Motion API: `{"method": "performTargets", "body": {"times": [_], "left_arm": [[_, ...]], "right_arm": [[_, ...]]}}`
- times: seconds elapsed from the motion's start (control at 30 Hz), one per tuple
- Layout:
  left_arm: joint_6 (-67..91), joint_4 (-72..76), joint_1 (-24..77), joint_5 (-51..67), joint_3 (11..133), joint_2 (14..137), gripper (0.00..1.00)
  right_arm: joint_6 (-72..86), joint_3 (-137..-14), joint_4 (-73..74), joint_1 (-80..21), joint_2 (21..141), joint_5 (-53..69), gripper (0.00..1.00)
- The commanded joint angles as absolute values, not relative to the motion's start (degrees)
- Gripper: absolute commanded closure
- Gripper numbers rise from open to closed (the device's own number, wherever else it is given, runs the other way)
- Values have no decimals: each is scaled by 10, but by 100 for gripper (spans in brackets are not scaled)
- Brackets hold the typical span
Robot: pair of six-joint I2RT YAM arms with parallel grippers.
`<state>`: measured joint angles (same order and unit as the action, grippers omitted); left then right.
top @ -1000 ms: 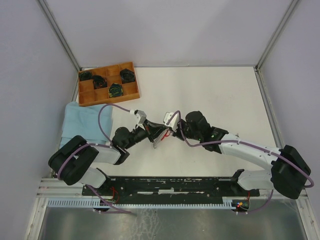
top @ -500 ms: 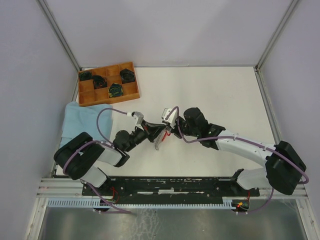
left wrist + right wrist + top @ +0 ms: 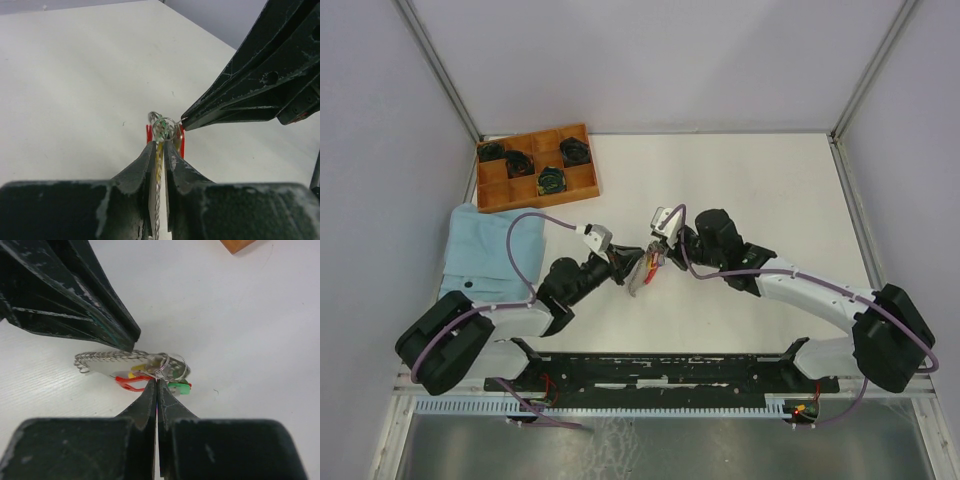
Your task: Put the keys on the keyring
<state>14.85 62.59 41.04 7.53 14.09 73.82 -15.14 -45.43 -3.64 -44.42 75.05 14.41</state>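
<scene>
The keyring [image 3: 170, 365], a thin silver ring with a red strap [image 3: 131, 382] and a silver chain [image 3: 107, 356], hangs between my two grippers well above the table mid-front [image 3: 643, 270]. A green-headed key [image 3: 179, 387] sits at the ring, and a flat silver piece lies along the chain. My right gripper [image 3: 157, 383] is shut, with its tips pinching the ring where the strap joins. In the left wrist view my left gripper [image 3: 160, 146] stands slightly apart, the chain [image 3: 158, 200] running loosely between its fingers and the ring [image 3: 165, 125] just beyond the tips.
A wooden compartment tray [image 3: 582, 182] with dark coils stands at the back left. A light blue cloth [image 3: 485, 250] lies on the left, beside the left arm. Grey walls close in the white table on three sides.
The left jaws have eased apart around the chain. The left arm's elbow has swung outward to the left. The right gripper has shifted slightly, still on the ring.
</scene>
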Motion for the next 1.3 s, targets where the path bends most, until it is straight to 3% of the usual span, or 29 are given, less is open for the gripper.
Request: {"method": "performTargets", "body": {"times": [0.0,0.47,0.8,0.97,1.13,1.17,1.27], "left_arm": [[88,599,411,32,150,708,80],[93,503,395,-105,134,614,51],[134,416,390,-234,91,465,23],[186,309,390,-305,79,342,14],[296,183,390,-372,85,207,0],[317,153,390,-375,90,182,1],[360,49,390,-378,126,106,1]], "right_arm": [[-131,-475,-70,-428,764,141,99],[-41,-452,-68,-369,802,92,99],[84,-405,-79,-292,836,-15,87],[126,-378,-68,-272,791,-43,69],[120,-355,5,-271,670,-73,49],[121,-350,26,-271,639,-83,44],[138,-344,99,-271,537,-125,15]]}}
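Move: The keyring with its tagged keys is still pinched in the right fingertips, its middle some 3 cm back and 2 cm left of that hand; it is going to bare table about 3 cm ahead, 6 cm right and 12 cm below. From the slightly open left hand the keyring is roughly 2 cm back, 2 cm right and 2 cm down. The blue cloth lies some 37 cm left of the left hand and 2 cm ahead, the wooden box 27 cm left and 26 cm ahead, both about 14 cm lower. The keyring, held by the right hand, is carried right, down about 10 cm and somewhat forward to the bare table, the wrist swinging clockwise some 45 degrees and tipping down; the fingers then open, let go and rise clear, still drifting right. The left hand backs away about 17 cm left towards the blue cloth, rising late, turning counter-clockwise and opening wide. ##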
